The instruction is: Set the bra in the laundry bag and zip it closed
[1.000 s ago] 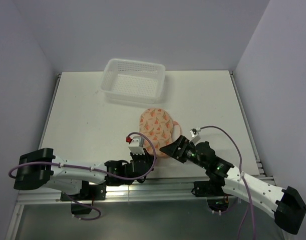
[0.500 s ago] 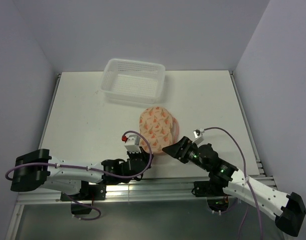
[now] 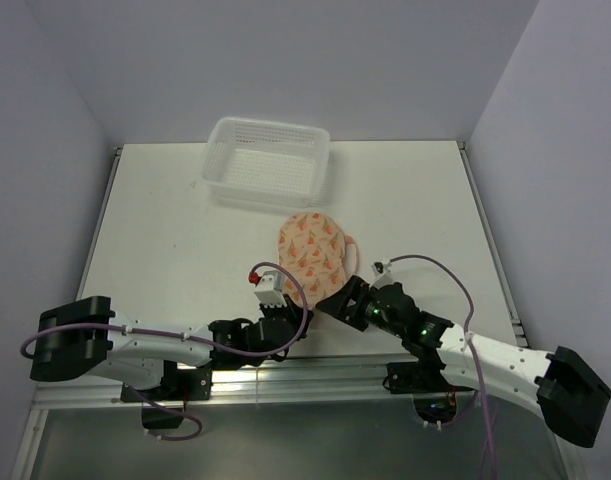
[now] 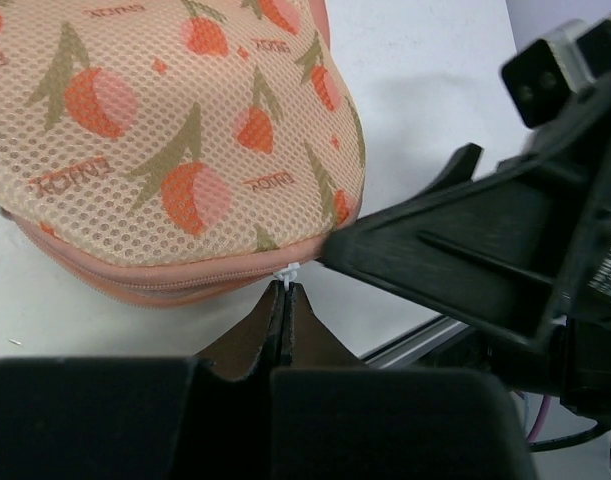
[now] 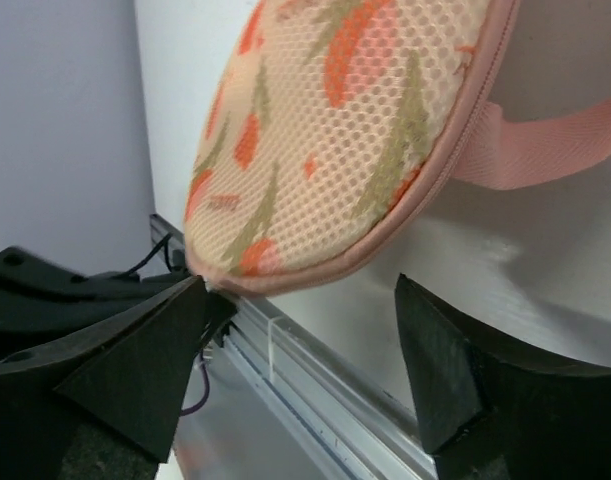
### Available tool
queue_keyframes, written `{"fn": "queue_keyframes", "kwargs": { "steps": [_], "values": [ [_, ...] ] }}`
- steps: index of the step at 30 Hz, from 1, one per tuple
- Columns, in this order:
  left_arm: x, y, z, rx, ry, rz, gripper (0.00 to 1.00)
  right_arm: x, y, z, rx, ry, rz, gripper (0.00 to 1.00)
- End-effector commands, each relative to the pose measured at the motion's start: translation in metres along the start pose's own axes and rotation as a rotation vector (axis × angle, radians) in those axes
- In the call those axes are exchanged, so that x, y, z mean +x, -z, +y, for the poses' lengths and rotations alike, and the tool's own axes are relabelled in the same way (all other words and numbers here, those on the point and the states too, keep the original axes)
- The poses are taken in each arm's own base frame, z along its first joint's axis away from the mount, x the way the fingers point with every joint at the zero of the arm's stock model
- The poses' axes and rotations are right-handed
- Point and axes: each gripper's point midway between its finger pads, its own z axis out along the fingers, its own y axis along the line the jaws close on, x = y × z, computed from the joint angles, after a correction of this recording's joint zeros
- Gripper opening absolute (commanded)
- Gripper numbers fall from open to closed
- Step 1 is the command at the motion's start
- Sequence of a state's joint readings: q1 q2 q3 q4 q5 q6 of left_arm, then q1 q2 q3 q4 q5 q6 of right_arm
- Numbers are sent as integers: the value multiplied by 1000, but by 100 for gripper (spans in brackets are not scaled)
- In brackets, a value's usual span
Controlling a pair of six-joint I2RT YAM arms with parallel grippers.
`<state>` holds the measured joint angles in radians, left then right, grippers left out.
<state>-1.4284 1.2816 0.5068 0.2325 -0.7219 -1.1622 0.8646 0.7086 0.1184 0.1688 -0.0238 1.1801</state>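
The laundry bag [image 3: 313, 248], a peach mesh pouch with orange fruit print, lies on the white table, in the middle near the front. In the left wrist view my left gripper [image 4: 287, 288] is shut on the small white zipper pull [image 4: 288, 272] at the bag's [image 4: 175, 130] near edge. My right gripper [image 5: 300, 300] is open and straddles the same near end of the bag [image 5: 355, 130]. One of its fingers [image 5: 145, 360] is by the zipper edge, the other finger [image 5: 455, 370] stands apart. The bra is out of view.
A white plastic mesh basket [image 3: 270, 124] stands at the back of the table. A pink loop strap [image 5: 555, 150] sticks out of the bag's right side. The table's metal front rail [image 5: 315, 390] runs just under both grippers.
The right gripper's fingers have narrowed a little and it has come down a little at the bag's near end. The left gripper has kept its hold on the pull, and the bag looks about as wide as before.
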Motion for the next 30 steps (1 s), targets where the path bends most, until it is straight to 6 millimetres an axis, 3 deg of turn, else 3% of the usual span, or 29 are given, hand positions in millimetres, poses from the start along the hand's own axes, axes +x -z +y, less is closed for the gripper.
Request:
{"fn": "queue_keyframes", "kwargs": {
  "steps": [1, 2, 4, 5, 7, 12, 14, 20, 21, 25, 30],
  "values": [
    [2, 0, -16, 63, 14, 9, 0, -12, -9, 38, -110, 0, -33, 82],
    [3, 0, -16, 58, 13, 13, 0, -13, -12, 42, -114, 1, -35, 63],
    [7, 1, -9, 45, 6, 21, 0, -13, -19, 47, -120, 8, -23, 41],
    [6, 1, -6, 37, 9, 19, 0, -13, -22, 47, -115, 8, -19, 20],
    [6, 5, 5, 11, -5, 23, 0, -16, -27, 44, -96, 16, -23, 3],
    [-6, 20, 43, -77, -8, -9, 0, -31, -22, 43, -114, 35, -54, 0],
    [-10, 31, 66, -130, -9, -14, 0, -39, -19, 36, -98, 50, -71, 0],
    [-21, 53, 105, -203, 64, -42, 0, -54, -11, 25, -74, 105, -82, 0],
    [-20, 57, 120, -248, 46, -37, 0, -58, -9, 22, -68, 101, -81, 0],
    [-24, 67, 134, -262, 101, -55, 0, -67, -10, 8, -27, 123, -82, 0],
    [-32, 63, 129, -267, 59, -96, 0, -71, -31, 9, 9, 163, -9, 0]
  ]
}}
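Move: The laundry bag's middle lies about 13 cm ahead of the open right hand, 5 cm left and some 3 cm below. Its near edge is about 2 cm left and 1 cm lower; the white zipper pull is roughly 5 cm left and 2 cm back, already at the left hand's shut fingertips, and the pink strap 12 cm ahead and 5 cm right. From the left hand, the bag's middle lies about 15 cm straight ahead, 3 cm below. The right hand dips slightly while edging a good 2 cm left, shuts its wide-open fingers to pinch the laundry bag's near zippered edge, then takes it about 3 cm forward and 3 cm right, first rising, then sinking. The left hand, fingers still shut, dips, comes free of the zipper pull and sweeps about 11 cm left, away from the bag, turning some 10 degrees counter-clockwise. ##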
